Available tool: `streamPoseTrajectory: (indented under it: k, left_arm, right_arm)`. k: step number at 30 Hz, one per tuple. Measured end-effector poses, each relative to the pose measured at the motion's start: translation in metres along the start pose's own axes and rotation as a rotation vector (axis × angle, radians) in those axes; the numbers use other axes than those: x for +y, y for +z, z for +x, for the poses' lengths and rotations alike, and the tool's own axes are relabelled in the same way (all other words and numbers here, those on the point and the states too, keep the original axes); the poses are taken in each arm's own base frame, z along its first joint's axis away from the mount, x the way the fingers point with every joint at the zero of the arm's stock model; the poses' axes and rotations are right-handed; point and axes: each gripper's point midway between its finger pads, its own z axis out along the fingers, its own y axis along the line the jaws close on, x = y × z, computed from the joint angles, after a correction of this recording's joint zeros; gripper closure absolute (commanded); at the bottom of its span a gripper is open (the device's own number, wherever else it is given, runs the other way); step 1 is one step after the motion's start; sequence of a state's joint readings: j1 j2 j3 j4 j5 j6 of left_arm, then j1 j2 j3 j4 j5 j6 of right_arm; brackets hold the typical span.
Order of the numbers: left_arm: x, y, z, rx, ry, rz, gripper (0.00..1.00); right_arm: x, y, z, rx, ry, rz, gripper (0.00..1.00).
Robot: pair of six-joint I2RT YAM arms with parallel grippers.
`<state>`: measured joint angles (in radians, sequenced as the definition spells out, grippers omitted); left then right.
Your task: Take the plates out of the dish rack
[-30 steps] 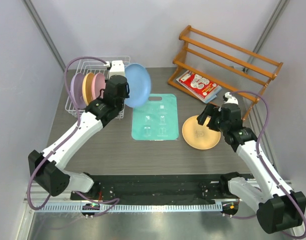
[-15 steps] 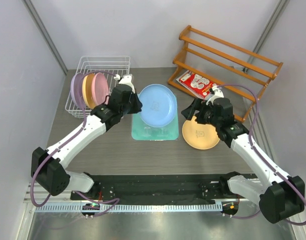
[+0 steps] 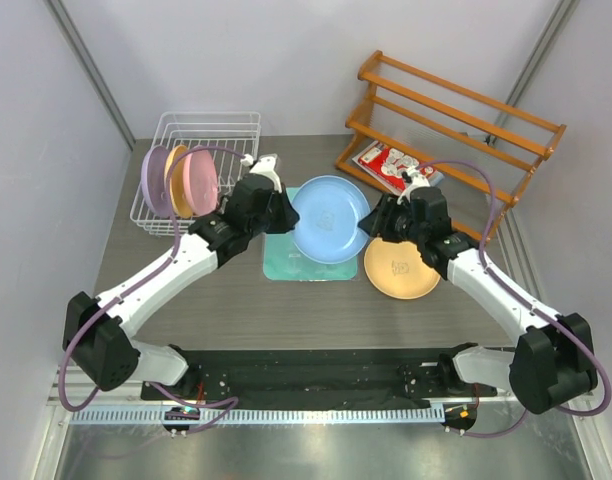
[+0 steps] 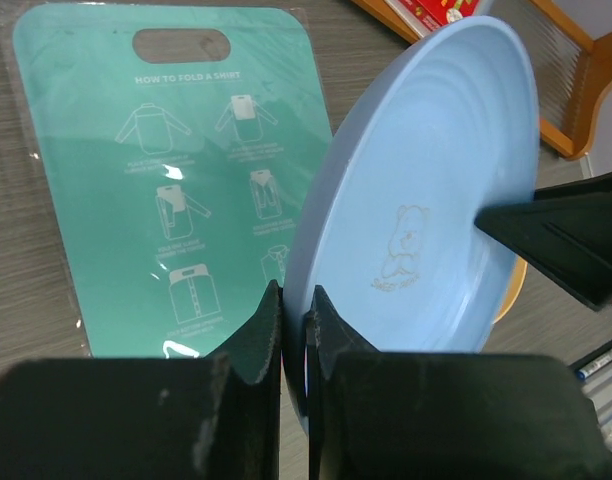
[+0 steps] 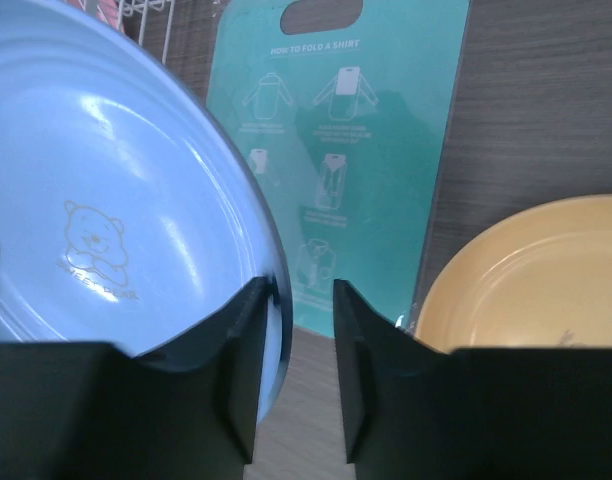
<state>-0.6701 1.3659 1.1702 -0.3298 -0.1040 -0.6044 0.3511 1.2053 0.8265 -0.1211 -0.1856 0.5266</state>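
Observation:
A blue plate (image 3: 329, 218) hangs tilted above the teal mat, held at its left rim by my left gripper (image 3: 284, 214), which is shut on it (image 4: 293, 300). My right gripper (image 3: 371, 226) straddles the plate's right rim (image 5: 298, 290). Its left finger lies against the plate's inner face (image 5: 106, 200), while the other finger stands apart from the rim, so the jaws are open. A yellow-orange plate (image 3: 401, 268) lies flat on the table to the right. The white wire dish rack (image 3: 201, 125) at the back left holds lilac (image 3: 154, 180), yellow-orange (image 3: 174, 175) and pink (image 3: 199, 180) plates upright.
A teal folding mat (image 3: 296, 262) lies flat at the table's centre, under the blue plate. An orange-brown wooden slatted rack (image 3: 456, 100) stands at the back right, with a red and white packet (image 3: 396, 168) on its lowest shelf.
My left arm has carried the blue plate from beside the dish rack rightwards over the mat. My right arm has moved left onto the plate's right rim, and its jaws have narrowed.

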Motion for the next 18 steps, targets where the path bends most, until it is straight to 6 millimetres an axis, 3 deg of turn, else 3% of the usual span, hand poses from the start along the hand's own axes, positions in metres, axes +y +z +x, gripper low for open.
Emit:
streamPoseTrajectory:
  k: [2,3,5,6,8,14,18]
  left_arm:
    - [-0.001,0.000,0.001,0.000,0.003,0.000,0.75]
    - [-0.001,0.000,0.002,-0.001,0.003,0.002,0.62]
    - [0.001,0.001,0.004,-0.004,0.008,-0.010,0.38]
    - [0.003,0.002,0.004,-0.009,0.005,-0.018,0.20]
    - [0.007,0.003,0.002,-0.025,0.006,-0.034,0.01]
    - [0.025,-0.005,-0.015,-0.105,0.052,-0.132,0.00]
    - [0.054,-0.017,-0.034,-0.190,0.134,-0.289,0.01]
  right_arm:
    - [-0.001,0.002,0.002,0.008,0.004,0.005,0.96]
    - [0.000,0.002,0.002,0.004,0.001,0.006,0.99]
    - [-0.001,-0.001,0.000,-0.007,-0.003,0.016,0.99]
    - [-0.003,-0.004,-0.002,-0.019,-0.007,0.033,0.99]
    - [-0.009,-0.009,-0.005,-0.038,-0.009,0.070,0.99]
    - [-0.038,-0.040,-0.016,-0.121,0.005,0.245,0.99]
    - [-0.076,-0.061,-0.013,-0.140,0.062,0.409,0.99]
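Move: The left fingers still pinch the left rim of the blue plate, whose middle lies some 8 cm to their right, 2 cm back and slightly lower. The half-open right fingers straddle its other rim, the middle about 8 cm to their left, 1 cm ahead. The yellow plate lies on the table 11 cm right of the right hand, 6 cm back, 15 cm down. From the left hand, the pink plate in the rack is about 21 cm left, 8 cm ahead, 11 cm lower. To its right the right hand carries the blue plate about 10 cm towards the yellow plate, also drawing back a little and swinging some 20 degrees clockwise, after first staying put while its fingers shut on the rim. The left fingers open wide and let go; that hand then leaves leftward about 6 cm, slightly forward, towards the rack, turning counter-clockwise. ##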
